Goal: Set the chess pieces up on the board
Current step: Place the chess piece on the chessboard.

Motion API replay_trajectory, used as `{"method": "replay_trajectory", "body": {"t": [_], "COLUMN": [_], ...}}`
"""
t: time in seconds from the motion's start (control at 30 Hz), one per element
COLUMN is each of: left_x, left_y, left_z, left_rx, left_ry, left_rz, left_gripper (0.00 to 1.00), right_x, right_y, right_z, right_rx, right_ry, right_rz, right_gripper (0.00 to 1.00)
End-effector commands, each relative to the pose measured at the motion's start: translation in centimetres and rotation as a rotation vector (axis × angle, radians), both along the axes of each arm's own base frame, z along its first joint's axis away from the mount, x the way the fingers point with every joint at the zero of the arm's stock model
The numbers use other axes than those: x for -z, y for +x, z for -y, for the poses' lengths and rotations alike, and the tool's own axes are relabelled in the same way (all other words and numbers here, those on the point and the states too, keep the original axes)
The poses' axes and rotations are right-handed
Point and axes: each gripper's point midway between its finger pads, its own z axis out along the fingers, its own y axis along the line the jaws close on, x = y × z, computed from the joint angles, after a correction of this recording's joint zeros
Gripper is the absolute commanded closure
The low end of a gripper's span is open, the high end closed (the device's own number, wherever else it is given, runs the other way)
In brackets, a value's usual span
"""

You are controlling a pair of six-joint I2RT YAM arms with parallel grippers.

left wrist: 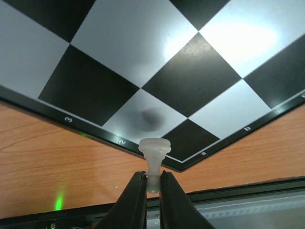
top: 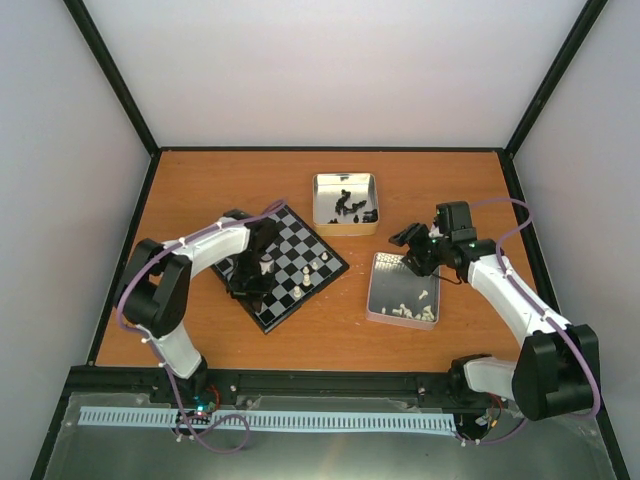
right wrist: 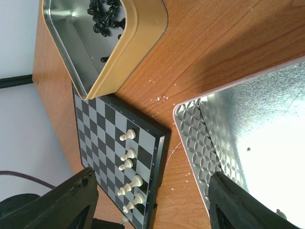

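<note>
The board (top: 300,238) lies tilted left of the table's centre. Several white chess pieces (top: 320,262) stand along its right side, also seen as white pieces (right wrist: 127,155) in the right wrist view. My left gripper (top: 256,278) hangs over the board's near-left part, shut on a white chess piece (left wrist: 153,155). The piece's head is pinched between the fingers, and its round base points at the board's corner (left wrist: 143,109) just below. My right gripper (top: 412,245) is open and holds nothing. It hovers over the far-left edge of the silver tin (top: 385,290), where more white pieces (top: 415,310) lie.
A gold-sided tin (top: 322,205) with black chessmen (top: 347,205) stands to the right of the board's far corner. The same tin (right wrist: 136,52) nearly touches the board (right wrist: 93,138) in the right wrist view. Black posts and white walls enclose the table.
</note>
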Motion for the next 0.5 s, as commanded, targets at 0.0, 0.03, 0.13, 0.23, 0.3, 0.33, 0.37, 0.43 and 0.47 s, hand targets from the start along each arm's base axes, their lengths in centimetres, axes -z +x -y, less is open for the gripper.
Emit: {"method": "replay_trajectory", "body": {"t": [0.0, 0.03, 0.13, 0.23, 0.3, 0.33, 0.37, 0.43, 0.47], "left_x": [0.98, 1.0, 1.1, 1.18, 1.17, 1.14, 1.11, 0.97, 0.8], "left_y": [0.59, 0.72, 1.35, 1.27, 1.19, 1.21, 1.22, 1.31, 1.47], "left_z": [0.21, 0.18, -0.26, 0.0, -0.41, -0.48, -0.41, -0.17, -0.18], "left_rx": [0.019, 0.019, 0.02, 0.017, 0.02, 0.021, 0.02, 0.017, 0.016], "left_ry": [-0.015, -0.01, 0.025, 0.01, 0.031, 0.034, 0.029, 0.017, 0.019], "left_rz": [0.003, 0.006, 0.029, 0.023, 0.026, 0.03, 0.031, 0.033, 0.042], "left_gripper": [0.99, 0.98, 0.96, 0.9, 0.87, 0.84, 0.81, 0.72, 0.69], "right_x": [-0.34, -0.36, -0.15, 0.04, 0.05, 0.05, 0.02, -0.03, 0.0], "right_y": [0.41, 0.38, 0.21, 0.05, -0.04, -0.08, -0.06, -0.11, -0.17], "right_z": [0.21, 0.17, 0.12, 0.07, 0.1, 0.14, 0.2, 0.26, 0.3], "right_rx": [-0.004, -0.005, -0.003, -0.002, -0.001, 0.0, 0.003, 0.003, 0.002], "right_ry": [-0.003, -0.001, 0.01, 0.019, 0.019, 0.018, 0.018, 0.017, 0.014], "right_rz": [0.014, 0.015, 0.01, 0.006, 0.007, 0.008, 0.01, 0.011, 0.01], "right_gripper": [0.36, 0.36, 0.36, 0.36, 0.36, 0.36, 0.36, 0.36, 0.36]}}
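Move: The white pawn hangs from the left fingers, base down; its square, the light second one up the board's left-hand edge, lies about 4 cm below and 1 cm ahead. The board's near corner is some 3 cm back and 1 cm right; the nearer tall white piece stands about 4 cm ahead and 8 right, the farther one 6 ahead and 10 right. From the right hand, that square lies roughly 12 cm back, 29 left and 12 below. The pawn, still pinched by its head end, is lowered about 1 cm straight down by the left hand onto the light square beside the near corner. The hand then stays nearly in place, tilt unchanged, while the fingers open to about a quarter and let go of it, remaining on either side of its head. ##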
